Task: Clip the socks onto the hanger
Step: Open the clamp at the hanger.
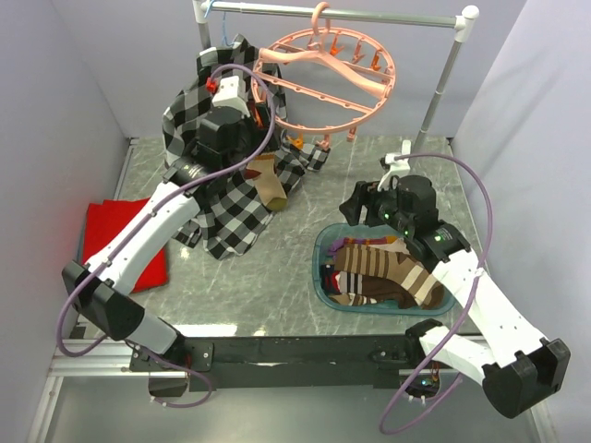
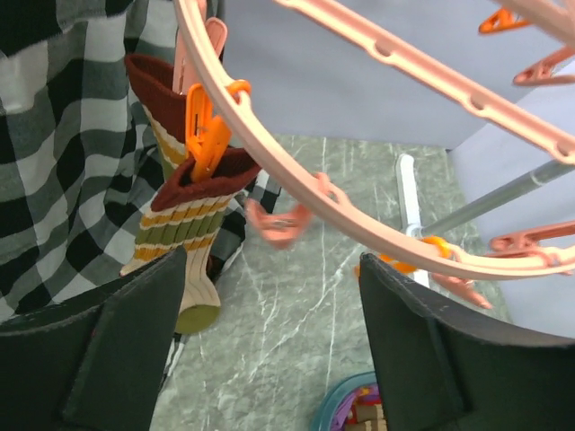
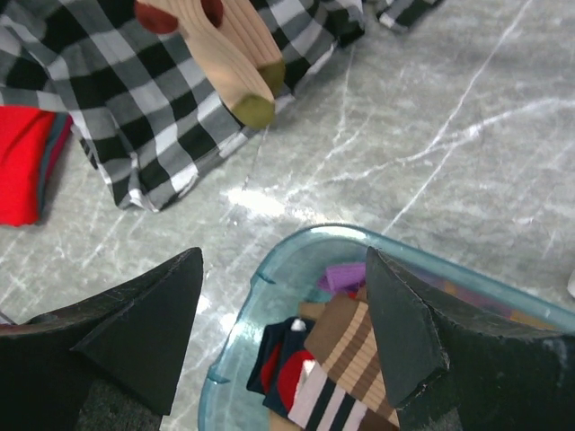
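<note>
The salmon-pink round hanger (image 1: 325, 81) hangs from the rail at the back. A striped sock (image 2: 184, 229) with a maroon cuff dangles from its near-left rim, pinched by an orange clip (image 2: 207, 135); it also shows as the hanging sock (image 1: 270, 180) from above. My left gripper (image 2: 269, 332) is open just below the ring, the sock beside its left finger, nothing between the jaws. More striped socks (image 1: 383, 272) lie piled in a teal basin (image 1: 322, 268). My right gripper (image 3: 283, 332) hovers open over the basin's left rim (image 3: 235, 332), above the socks (image 3: 346, 346).
A black-and-white plaid shirt (image 1: 231, 212) hangs and drapes behind the left arm down onto the table. A red cloth (image 1: 111, 235) lies at the left. The grey rail (image 1: 342, 11) and its posts stand at the back. Spare clips (image 2: 274, 223) dangle around the ring.
</note>
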Controlling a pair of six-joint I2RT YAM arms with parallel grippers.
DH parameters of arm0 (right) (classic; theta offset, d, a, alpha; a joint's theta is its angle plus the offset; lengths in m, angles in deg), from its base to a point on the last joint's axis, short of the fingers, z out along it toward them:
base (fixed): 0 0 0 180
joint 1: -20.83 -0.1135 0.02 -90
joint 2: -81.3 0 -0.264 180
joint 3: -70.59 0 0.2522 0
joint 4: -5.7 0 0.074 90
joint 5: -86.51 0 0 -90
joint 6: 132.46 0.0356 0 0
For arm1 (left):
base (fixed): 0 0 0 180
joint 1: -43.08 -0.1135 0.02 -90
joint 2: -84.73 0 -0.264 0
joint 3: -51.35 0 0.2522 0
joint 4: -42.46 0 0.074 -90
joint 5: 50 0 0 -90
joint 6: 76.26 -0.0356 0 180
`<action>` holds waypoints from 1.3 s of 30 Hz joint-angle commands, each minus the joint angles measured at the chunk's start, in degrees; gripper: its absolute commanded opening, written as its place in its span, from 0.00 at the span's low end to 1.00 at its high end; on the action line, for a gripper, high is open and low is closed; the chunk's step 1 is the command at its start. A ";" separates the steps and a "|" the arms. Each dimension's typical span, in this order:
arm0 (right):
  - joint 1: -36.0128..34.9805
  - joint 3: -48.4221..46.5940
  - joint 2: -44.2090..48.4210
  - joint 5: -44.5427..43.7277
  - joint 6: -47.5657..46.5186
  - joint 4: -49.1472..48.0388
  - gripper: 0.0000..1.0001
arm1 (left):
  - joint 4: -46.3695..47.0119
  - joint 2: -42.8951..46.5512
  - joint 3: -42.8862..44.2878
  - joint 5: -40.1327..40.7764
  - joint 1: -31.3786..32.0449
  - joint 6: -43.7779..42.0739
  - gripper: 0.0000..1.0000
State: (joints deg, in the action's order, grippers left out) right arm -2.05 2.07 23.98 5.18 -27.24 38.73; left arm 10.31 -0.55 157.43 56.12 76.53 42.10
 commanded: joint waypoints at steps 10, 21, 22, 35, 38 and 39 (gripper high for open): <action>0.20 2.20 3.62 -0.67 -1.25 0.07 0.80 | 1.78 -5.25 3.31 -6.89 -1.73 6.00 0.65; 0.20 2.29 3.71 -0.05 -1.78 -1.77 0.80 | 1.25 -6.48 3.84 -0.92 1.62 4.95 0.56; 0.20 2.12 3.62 0.21 -1.69 -2.21 0.80 | 1.34 -6.66 4.01 -0.04 1.62 4.86 0.55; 0.20 1.68 3.09 2.49 -1.16 -3.97 0.81 | 3.27 -9.12 8.14 -0.21 1.70 5.21 0.54; 0.20 2.11 3.44 2.76 -0.99 -4.32 0.81 | 3.89 -8.59 7.53 -0.82 1.70 5.82 0.56; 0.11 2.20 3.53 2.93 -0.99 -4.41 0.81 | 4.24 -8.42 7.18 -1.96 1.88 6.09 0.58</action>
State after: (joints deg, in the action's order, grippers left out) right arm -2.05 4.47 26.73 7.13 -28.01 37.09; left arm 11.03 -9.90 162.61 55.62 78.15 47.43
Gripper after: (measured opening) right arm 0.808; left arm 0.552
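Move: The empty pink clamp at the hanger's near rim lies about 4 cm ahead of the left hand, 3 cm to its right and 1 cm lower. The orange clip gripping the socks is some 7 cm ahead and 1 cm left of that hand, level with it; an empty orange clip lies 4 cm ahead, 8 cm right and 1 cm lower. From the right hand the pink clamp is about 14 cm ahead, 18 cm left and 12 cm up. The left hand dips forward, then shifts right, about 4 cm each, towards the pink clamp, fingers partly closing. ##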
